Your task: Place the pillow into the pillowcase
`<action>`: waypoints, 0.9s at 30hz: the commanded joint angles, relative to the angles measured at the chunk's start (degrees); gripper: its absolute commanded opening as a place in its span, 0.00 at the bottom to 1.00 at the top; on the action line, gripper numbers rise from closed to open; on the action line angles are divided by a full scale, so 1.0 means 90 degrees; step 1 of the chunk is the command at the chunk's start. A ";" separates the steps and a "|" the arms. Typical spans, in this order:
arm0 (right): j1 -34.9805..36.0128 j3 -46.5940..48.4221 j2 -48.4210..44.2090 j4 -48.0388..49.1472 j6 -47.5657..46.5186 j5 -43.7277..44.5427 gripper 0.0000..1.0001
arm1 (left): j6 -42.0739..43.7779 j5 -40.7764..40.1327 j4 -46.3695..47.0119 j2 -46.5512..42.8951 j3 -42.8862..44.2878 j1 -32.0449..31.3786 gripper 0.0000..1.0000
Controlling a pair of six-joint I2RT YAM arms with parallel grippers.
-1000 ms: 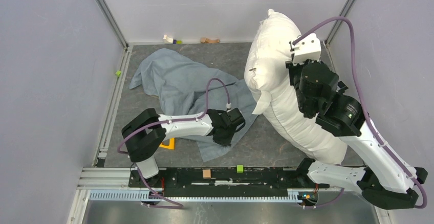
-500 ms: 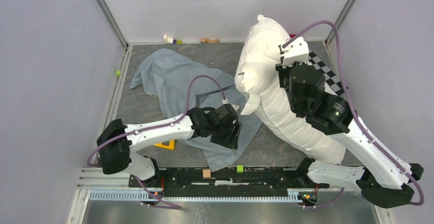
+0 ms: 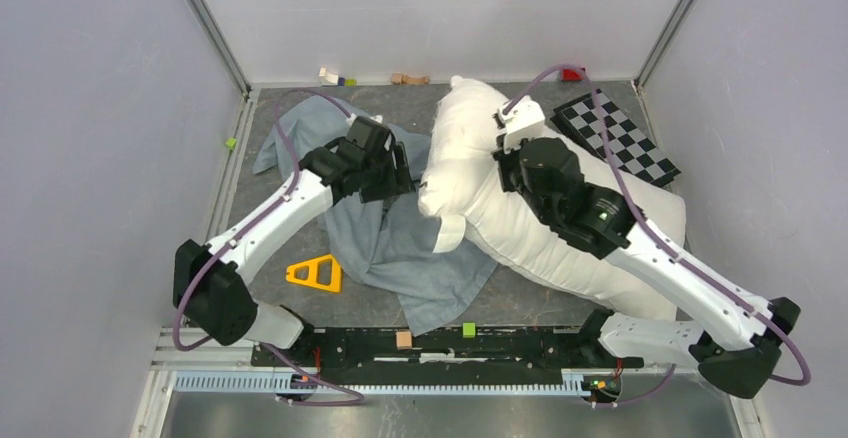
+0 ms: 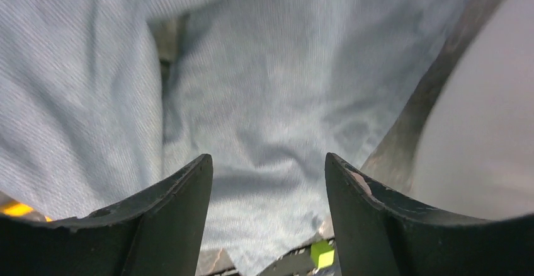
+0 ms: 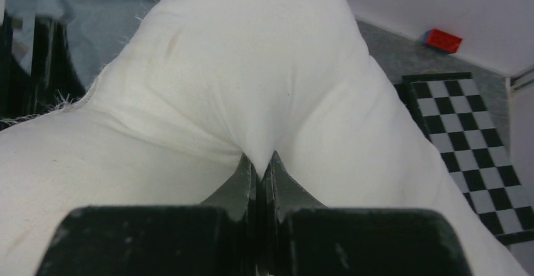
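Observation:
The plump white pillow (image 3: pixel 590 248) lies across the right half of the table, its left end (image 5: pixel 252 55) raised. My right gripper (image 3: pixel 507 146) (image 5: pixel 259 159) is shut on a pinched fold of the pillow's fabric on top. The wrinkled blue-grey pillowcase (image 3: pixel 420 258) (image 4: pixel 264 80) lies spread at centre left, partly under the pillow's left end. My left gripper (image 3: pixel 400 173) (image 4: pixel 267 162) hovers open over the pillowcase, close to the pillow's left edge (image 4: pixel 485 131). Nothing is between its fingers.
A black-and-white checkered board (image 3: pixel 615 138) (image 5: pixel 460 118) lies at the back right beside the pillow. A yellow triangle (image 3: pixel 313 274) sits near the pillowcase's left edge. Small blocks (image 3: pixel 335 78) lie along the back wall, with a red one (image 5: pixel 443 40). The front rail (image 3: pixel 520 343) holds a green cube (image 3: pixel 468 330).
My left gripper opened and swung from the pillowcase's near part to its far side beside the pillow. My right arm brought the pillow down and leftward, uncovering the checkered board.

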 commanded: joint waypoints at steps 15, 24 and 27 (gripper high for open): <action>0.0286 -0.0056 0.1275 0.0498 0.0344 -0.1369 0.67 | 0.0522 -0.0276 0.0533 0.1314 0.1195 0.1312 0.73; 0.0279 0.1529 0.2742 0.0449 -0.1095 -0.1259 0.98 | 0.0497 -0.0232 0.0458 0.1730 0.1664 0.1526 0.74; 0.0161 0.1750 0.3342 0.0483 -0.1263 -0.1102 0.98 | 0.0476 -0.0260 0.0438 0.1773 0.1747 0.1620 0.75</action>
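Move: The right hand still holds the pillow up; the middle of the pillowcase lies some 19 cm to its left, 4 cm nearer the bases and about 33 cm below. The checkerboard is about 26 cm to its right and 11 cm farther out. For the open left hand, the pillowcase is almost straight below, some 15 cm down and 3 cm back, with the pillow's left end about 10 cm to the right, level fore and aft, slightly lower. Right hand lowers the pillow about 13 cm, leftward onto the pillowcase, opens, rises; left hand advances 11 cm. ##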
